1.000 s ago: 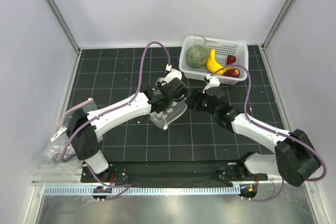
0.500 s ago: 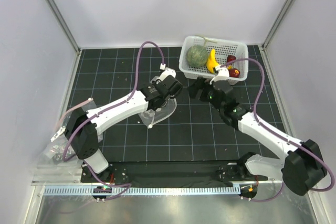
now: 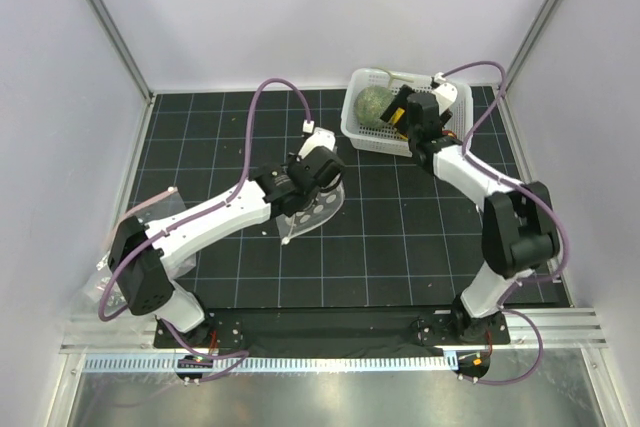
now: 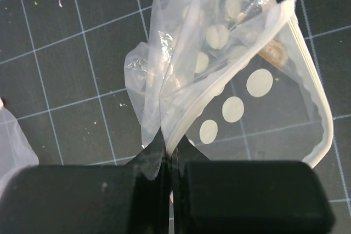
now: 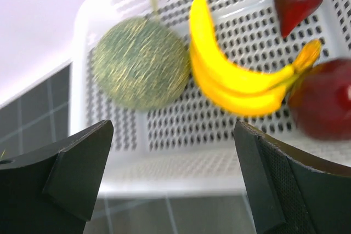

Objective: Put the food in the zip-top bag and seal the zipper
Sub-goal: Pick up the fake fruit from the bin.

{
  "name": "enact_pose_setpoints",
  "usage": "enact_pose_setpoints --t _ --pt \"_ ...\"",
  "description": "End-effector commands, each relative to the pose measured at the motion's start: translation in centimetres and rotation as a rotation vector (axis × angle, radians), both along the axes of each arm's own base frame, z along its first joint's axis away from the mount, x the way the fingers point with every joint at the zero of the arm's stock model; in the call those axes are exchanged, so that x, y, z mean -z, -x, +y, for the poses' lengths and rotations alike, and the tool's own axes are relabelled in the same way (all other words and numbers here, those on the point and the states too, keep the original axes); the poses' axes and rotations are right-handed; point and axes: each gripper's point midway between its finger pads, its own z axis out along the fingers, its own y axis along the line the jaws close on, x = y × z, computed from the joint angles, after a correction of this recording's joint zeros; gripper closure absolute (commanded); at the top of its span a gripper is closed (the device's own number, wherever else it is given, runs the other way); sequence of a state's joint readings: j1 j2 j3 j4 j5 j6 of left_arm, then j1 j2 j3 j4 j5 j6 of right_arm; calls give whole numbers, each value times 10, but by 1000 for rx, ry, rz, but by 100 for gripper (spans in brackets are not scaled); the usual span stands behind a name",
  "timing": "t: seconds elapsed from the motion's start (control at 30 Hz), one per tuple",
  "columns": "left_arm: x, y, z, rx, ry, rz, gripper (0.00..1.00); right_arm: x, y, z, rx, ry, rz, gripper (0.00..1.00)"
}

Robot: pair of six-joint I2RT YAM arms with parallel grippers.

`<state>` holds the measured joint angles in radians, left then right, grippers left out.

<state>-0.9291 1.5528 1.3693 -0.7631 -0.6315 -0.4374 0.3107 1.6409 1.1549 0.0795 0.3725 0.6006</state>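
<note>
The clear zip-top bag (image 4: pixel 219 64) (image 3: pixel 312 209) lies on the black gridded mat, its mouth gaping. My left gripper (image 4: pixel 171 143) (image 3: pixel 318 179) is shut on the bag's mouth edge, pinching the pale zipper (image 4: pixel 315 102) strip at one end. The food sits in a white perforated basket (image 5: pixel 181 152) (image 3: pixel 456 97): a grey-green melon (image 5: pixel 140 61) (image 3: pixel 374 104), a bunch of yellow bananas (image 5: pixel 236 80) and two dark-red fruits (image 5: pixel 296 1) (image 5: pixel 326 102). My right gripper (image 5: pixel 173 127) (image 3: pixel 402 113) hovers open at the basket's near wall, with nothing between its fingers.
Crumpled clear plastic (image 3: pixel 105 282) lies by the left arm's base, at the mat's left edge. Pale walls close in the back and both sides. The basket stands in the far right corner of the mat (image 3: pixel 400 247).
My right gripper has swung from the middle of the mat to the basket and opened wide. The left gripper has stayed shut on the bag, shifting it a little.
</note>
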Motion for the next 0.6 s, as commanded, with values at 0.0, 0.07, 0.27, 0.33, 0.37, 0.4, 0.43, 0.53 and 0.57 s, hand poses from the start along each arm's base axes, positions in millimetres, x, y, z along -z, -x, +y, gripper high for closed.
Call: enact_pose_setpoints --t 0.0,0.07,0.27,0.33,0.37,0.4,0.43,0.53,0.57 --pt "-14 -4 -1 -9 31 -48 100 -33 -48 -16 109 -71 -155 0" --pt "-13 -6 1 -22 5 -49 100 -4 -71 -30 151 -68 -114 0" --pt "-12 -2 -2 -16 -13 -34 100 20 -128 -47 172 -221 -174 1" --pt "-13 -2 -3 -14 -13 -34 100 25 -142 -48 175 -258 -230 1" --pt "-13 -2 -3 -14 -10 -34 100 24 -146 -49 177 -260 -253 1" --pt "-13 -2 -3 -14 -10 -34 100 17 -153 -53 187 -268 -296 1" --pt "-13 -1 -4 -13 -10 -32 100 27 -157 -55 197 -265 -295 1" --pt "-14 -1 -4 -13 -5 -34 100 26 -172 -60 196 -281 -332 1" --pt "-14 0 -4 -13 -3 -34 100 26 -175 -58 178 -290 -339 1"
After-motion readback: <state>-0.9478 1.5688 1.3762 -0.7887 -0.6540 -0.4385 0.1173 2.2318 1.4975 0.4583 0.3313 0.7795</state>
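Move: The banana lies in the bin about 11 cm ahead of the open right hand, 4 cm to its right and 15 cm below. The melon is roughly 13 cm ahead and 6 cm left; the small red fruit 15 cm ahead, 12 cm right; the big red fruit 8 cm ahead, 12 cm right, all some 13 to 16 cm below. From the left hand, still pinching the bag, the banana is about 30 cm ahead, 22 cm right, 15 cm lower. Fingers still wide open, the right hand reaches about 15 cm forward, also down and rightward, towards the banana. ##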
